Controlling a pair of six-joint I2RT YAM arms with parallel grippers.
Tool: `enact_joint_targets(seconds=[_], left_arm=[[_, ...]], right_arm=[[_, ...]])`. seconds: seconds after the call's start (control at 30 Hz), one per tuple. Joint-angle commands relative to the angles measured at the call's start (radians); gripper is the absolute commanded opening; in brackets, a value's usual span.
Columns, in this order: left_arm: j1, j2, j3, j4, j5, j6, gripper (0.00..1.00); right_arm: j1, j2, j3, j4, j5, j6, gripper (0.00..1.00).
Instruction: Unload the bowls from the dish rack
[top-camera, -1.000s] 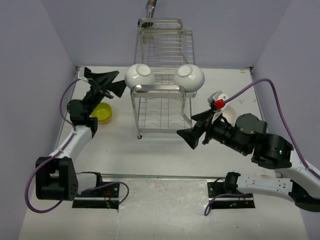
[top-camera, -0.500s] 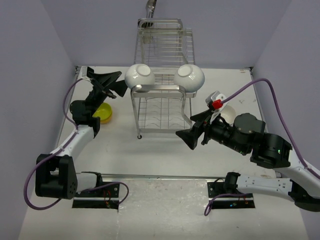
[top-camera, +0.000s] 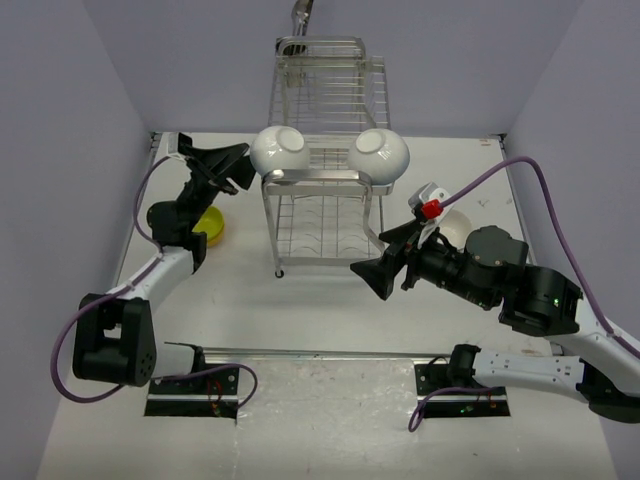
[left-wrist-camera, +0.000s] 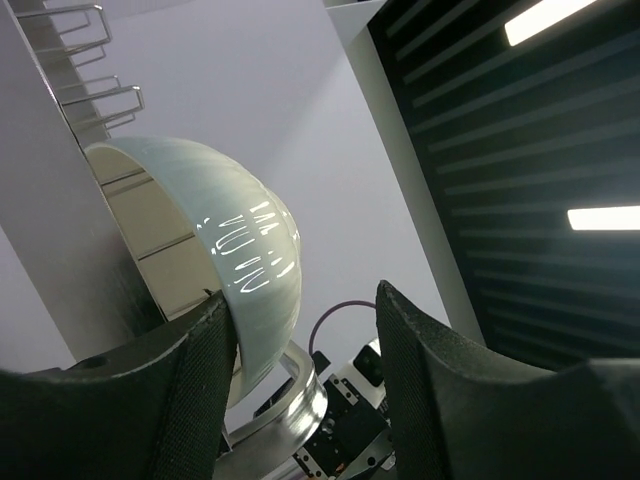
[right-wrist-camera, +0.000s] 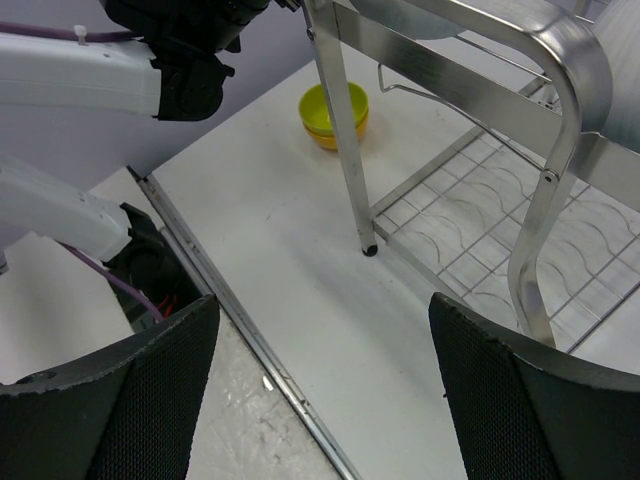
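The chrome dish rack (top-camera: 325, 200) stands mid-table. Two white bowls rest upside down on its upper tier, one left (top-camera: 277, 150), one right (top-camera: 381, 153). My left gripper (top-camera: 238, 165) is at the left bowl. In the left wrist view that bowl (left-wrist-camera: 235, 250) has its rim between my jaws (left-wrist-camera: 305, 340), against the left finger (left-wrist-camera: 190, 400), with a gap to the right finger. A yellow-green bowl (top-camera: 210, 225) sits on the table left of the rack, nested in an orange one (right-wrist-camera: 335, 135). My right gripper (top-camera: 392, 262) hovers open by the rack's right front leg, holding nothing.
Another white bowl (top-camera: 458, 226) lies on the table to the right, partly hidden behind my right arm. Purple walls close in the table on three sides. The rack's front leg (right-wrist-camera: 350, 150) and lower wire shelf (right-wrist-camera: 480, 210) are close ahead of my right gripper.
My left gripper has moved right, up to the left white bowl, and its jaws have narrowed around the rim. The right arm has barely moved.
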Motion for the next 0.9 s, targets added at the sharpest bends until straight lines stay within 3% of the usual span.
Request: enact_joint_targets(seconds=[0.0,0.3,0.5,0.67,0.87], left_arm=[[-0.016,0.027,0.004,0.029,-0.035,-0.067,0.55],[-0.023,0.061,-0.005,0.052,-0.058,-0.064,0.39],[-0.031,0.084,0.0,0.09,-0.073,-0.076,0.22],[-0.039,0.092,0.018,0.096,-0.08,-0.075,0.2],[-0.046,0.107,0.037,0.096,-0.086,-0.073,0.09]], right_arm=[[-0.002,0.003,0.028,0.011,-0.019,-0.016,0.85],[-0.002,0.006,0.022,0.013,-0.017,-0.021,0.85],[-0.003,0.01,0.019,0.016,-0.019,-0.026,0.85],[-0.003,0.012,0.011,0.021,-0.019,-0.029,0.85],[-0.003,0.01,0.01,0.021,-0.019,-0.029,0.85]])
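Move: The near-left white bowl leans bottom-up in the rack. Its middle is about 7 cm to the left hand's right, 3 cm ahead and a couple of centimetres higher, with its wall already between the open fingers. The other white bowl is some 32 cm right and 2 cm ahead; the middle of the rack's front rail is about 16 cm right and 3 cm back. From the right hand, the near-left bowl lies roughly 22 cm ahead, 20 cm left and 5 cm higher. The left white bowl's wall gets pinched between the left hand's fingers, one inside the bowl and one outside. The hand pushes about 2 cm forward and nearly as far down while closing, then rises about 1 cm with a slight draw back as the fingers finish closing on the wall, grip effort rising. The wrist hardly turns. ##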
